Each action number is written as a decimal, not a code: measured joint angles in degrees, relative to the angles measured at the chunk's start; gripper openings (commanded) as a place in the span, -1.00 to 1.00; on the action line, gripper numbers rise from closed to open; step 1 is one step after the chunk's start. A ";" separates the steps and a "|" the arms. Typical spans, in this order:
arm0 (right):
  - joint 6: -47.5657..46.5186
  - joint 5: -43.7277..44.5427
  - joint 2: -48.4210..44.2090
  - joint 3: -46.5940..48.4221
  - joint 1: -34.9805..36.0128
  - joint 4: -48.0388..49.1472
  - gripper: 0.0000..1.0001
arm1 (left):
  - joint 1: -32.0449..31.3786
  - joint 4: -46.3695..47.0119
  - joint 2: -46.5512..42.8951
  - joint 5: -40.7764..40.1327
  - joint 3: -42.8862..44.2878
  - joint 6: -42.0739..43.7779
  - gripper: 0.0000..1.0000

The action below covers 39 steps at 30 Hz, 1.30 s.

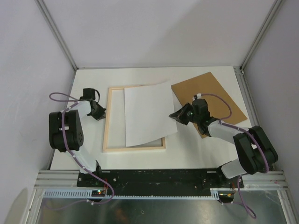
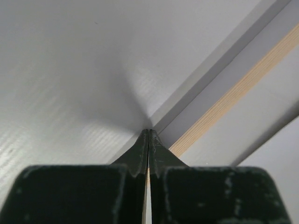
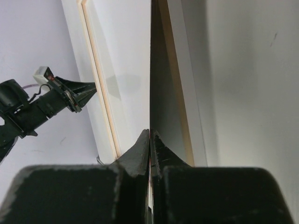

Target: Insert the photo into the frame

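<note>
The frame (image 1: 111,122) lies on the table with its pale wood back up. The photo (image 1: 147,114) rests askew across it, white back up, its right corner hanging past the frame's right rail. My right gripper (image 1: 175,115) is shut on the photo's right edge. In the right wrist view the sheet (image 3: 150,84) runs edge-on out from between the fingertips, its underside dark. My left gripper (image 1: 102,112) is shut on nothing. Its tips (image 2: 148,134) sit low on the table against the outside of the frame's left rail (image 2: 233,93).
A plain brown backing board (image 1: 219,100) lies at the back right, partly under the right arm. Enclosure walls and metal posts close in the table on three sides. The left gripper (image 3: 70,95) shows beyond the frame's far rail (image 3: 100,107) in the right wrist view.
</note>
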 measured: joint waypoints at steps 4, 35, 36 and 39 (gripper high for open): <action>-0.81 -1.42 2.45 0.00 0.39 1.11 -1.00 | -2.14 -0.09 0.00 0.46 0.00 -0.11 -0.99; -0.68 9.46 5.86 0.22 10.93 3.30 -1.00 | -8.04 -0.68 0.00 4.57 -0.33 -1.53 -0.99; -0.68 9.70 5.86 0.22 11.04 3.30 -1.00 | -8.04 -0.68 0.00 4.57 -0.33 -1.53 -0.99; -0.92 10.43 5.86 0.26 11.19 3.15 -0.63 | -8.04 -0.68 0.00 4.57 -0.35 -1.53 -1.00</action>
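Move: My closed left fingers already rest against the outside of the frame's left rail, with the frame's middle about 20 cm to the right, level ahead and about 1 cm below. From my right hand, which holds the photo's right edge up, the frame's middle is some 24 cm left, 4 cm ahead and 10 cm down. The photo's middle is about 14 cm left, 3 cm ahead and 5 cm lower; the brown board's is 25 cm right, 15 cm ahead, 10 cm down. I keep my shut left fingertips low against the left rail and push the frame right about 6.5 cm, towards the photo, easing off to a stop. Meanwhile my right hand, still pinching the photo's right edge, carries it about 4 cm left while sinking some 3 cm and drawing back 2 cm, in over the right rail. ##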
